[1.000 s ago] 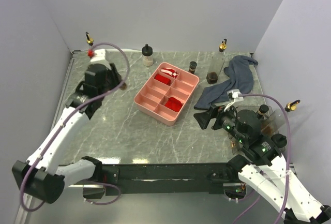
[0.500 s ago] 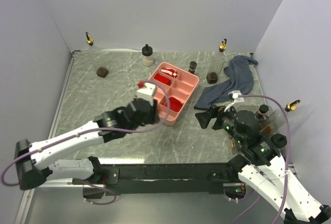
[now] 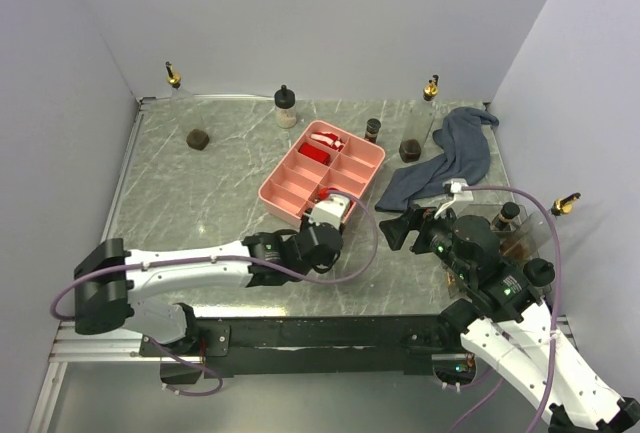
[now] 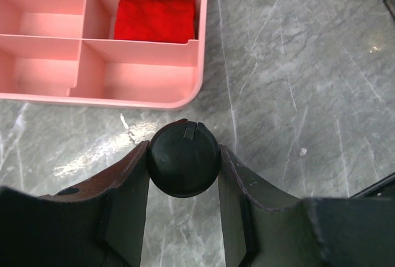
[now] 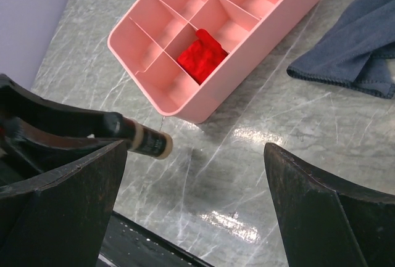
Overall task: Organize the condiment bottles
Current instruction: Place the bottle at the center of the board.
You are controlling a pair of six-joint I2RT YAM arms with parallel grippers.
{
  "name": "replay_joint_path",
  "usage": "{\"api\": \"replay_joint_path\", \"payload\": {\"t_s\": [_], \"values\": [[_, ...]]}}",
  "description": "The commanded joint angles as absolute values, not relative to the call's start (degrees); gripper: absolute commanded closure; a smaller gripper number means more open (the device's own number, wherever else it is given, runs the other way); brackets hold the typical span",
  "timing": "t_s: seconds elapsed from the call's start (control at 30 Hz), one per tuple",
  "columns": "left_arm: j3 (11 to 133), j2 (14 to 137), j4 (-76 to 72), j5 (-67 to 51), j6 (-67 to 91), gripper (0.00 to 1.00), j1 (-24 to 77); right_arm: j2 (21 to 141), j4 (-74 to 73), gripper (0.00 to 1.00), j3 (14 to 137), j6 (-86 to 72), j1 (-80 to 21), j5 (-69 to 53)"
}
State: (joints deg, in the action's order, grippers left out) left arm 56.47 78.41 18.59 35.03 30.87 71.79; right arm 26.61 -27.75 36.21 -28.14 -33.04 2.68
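My left gripper [image 3: 325, 223] is shut on a small condiment bottle. Its round black cap [image 4: 184, 167] sits pinched between my fingers just off the pink tray's near corner. From the right wrist the bottle [image 5: 148, 142] shows a dark label and cream base, held tilted above the marble. My right gripper [image 3: 400, 228] stands open and holds nothing. Other condiment bottles are a gold-spout one [image 3: 173, 77] at the back left, a black-capped cream one [image 3: 286, 108], a small dark one [image 3: 373, 131] and a tall gold-spout one [image 3: 429, 93].
The pink divided tray [image 3: 290, 178] lies mid-table with red items in some compartments. A blue-grey cloth [image 3: 452, 158] is crumpled at the back right. More bottles [image 3: 510, 215] stand by the right edge behind my right arm. Walls close in on three sides.
My left arm has swung from the back left corner to the front middle, by the tray's near corner, still shut. The dark bottom of the back-left gold-spout bottle it covered now shows. The right arm has not moved.
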Motion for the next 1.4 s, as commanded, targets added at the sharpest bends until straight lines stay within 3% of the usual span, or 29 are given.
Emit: {"api": "replay_joint_path", "payload": {"t_s": [0.0,0.1,0.37,0.53,0.67,0.8,0.87,0.9,1.17,1.37], "values": [[56.5,81.0,13.6,38.1,30.8,0.9,72.9,26.1,-27.4,0.0,36.0,-29.1,-33.2,4.1],[56.1,83.8,12.7,38.9,30.9,0.86,73.1,26.3,-26.8,0.0,35.9,-29.6,-33.3,3.1],[56.0,86.7,11.3,38.4,31.5,0.62,73.6,26.5,-27.8,0.0,36.6,-29.8,-33.3,2.5],[55.0,86.7,10.7,37.0,32.9,0.53,73.6,25.8,-28.2,0.0,36.2,-30.0,-33.3,2.6],[52.6,85.2,8.6,35.2,33.7,0.33,73.6,26.2,-28.2,0.0,36.1,-30.7,-33.3,1.6],[51.0,80.5,8.4,34.5,35.6,0.22,73.6,28.2,-28.0,0.01,37.0,-31.4,-33.3,0.2],[51.2,78.6,9.6,33.8,35.7,0.05,73.6,29.1,-27.1,0.04,37.4,-31.6,-33.3,-1.4],[51.4,76.5,11.1,33.9,35.9,0.01,73.5,30.3,-26.7,0.05,37.4,-31.6,-33.4,-2.8],[48.1,59.2,13.5,23.7,35.0,0.03,62.6,37.7,-23.7,0.18,38.8,-32.9,-35.9,-5.1],[45.8,48.1,18.4,18.8,30.9,0.03,52.1,44.3,-23.2,0.21,41.5,-32.5,-43.6,-0.4]]}}
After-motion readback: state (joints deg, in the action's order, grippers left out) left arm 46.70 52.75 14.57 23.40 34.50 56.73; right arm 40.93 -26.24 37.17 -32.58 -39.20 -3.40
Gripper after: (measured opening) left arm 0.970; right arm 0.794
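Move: The left hand holds the small black-capped bottle in the air; its place on the board lies almost straight under this hand, level fore and aft, about 2 cm to the right and some 12 cm down. The pink tray's middle is roughly 15 cm ahead, level sideways and 10 cm lower, with its near corner just beyond that place. From the right hand, empty and open, the bottle is about 12 cm left, level fore and aft, and 9 cm lower. The left hand sinks about 4 cm to stand the bottle on the board just short of the tray's near corner, pauses, then spreads its fingers wide while easing slightly lower, lets go, and rises some 14 cm, swinging left and a little forward with its left side rolling down. As it clears, the waiting right hand sets off about 5 cm left and 4 cm down towards the bottle, tipping its fingers down, turning counter-clockwise and narrowing its wide-open grip somewhat. ##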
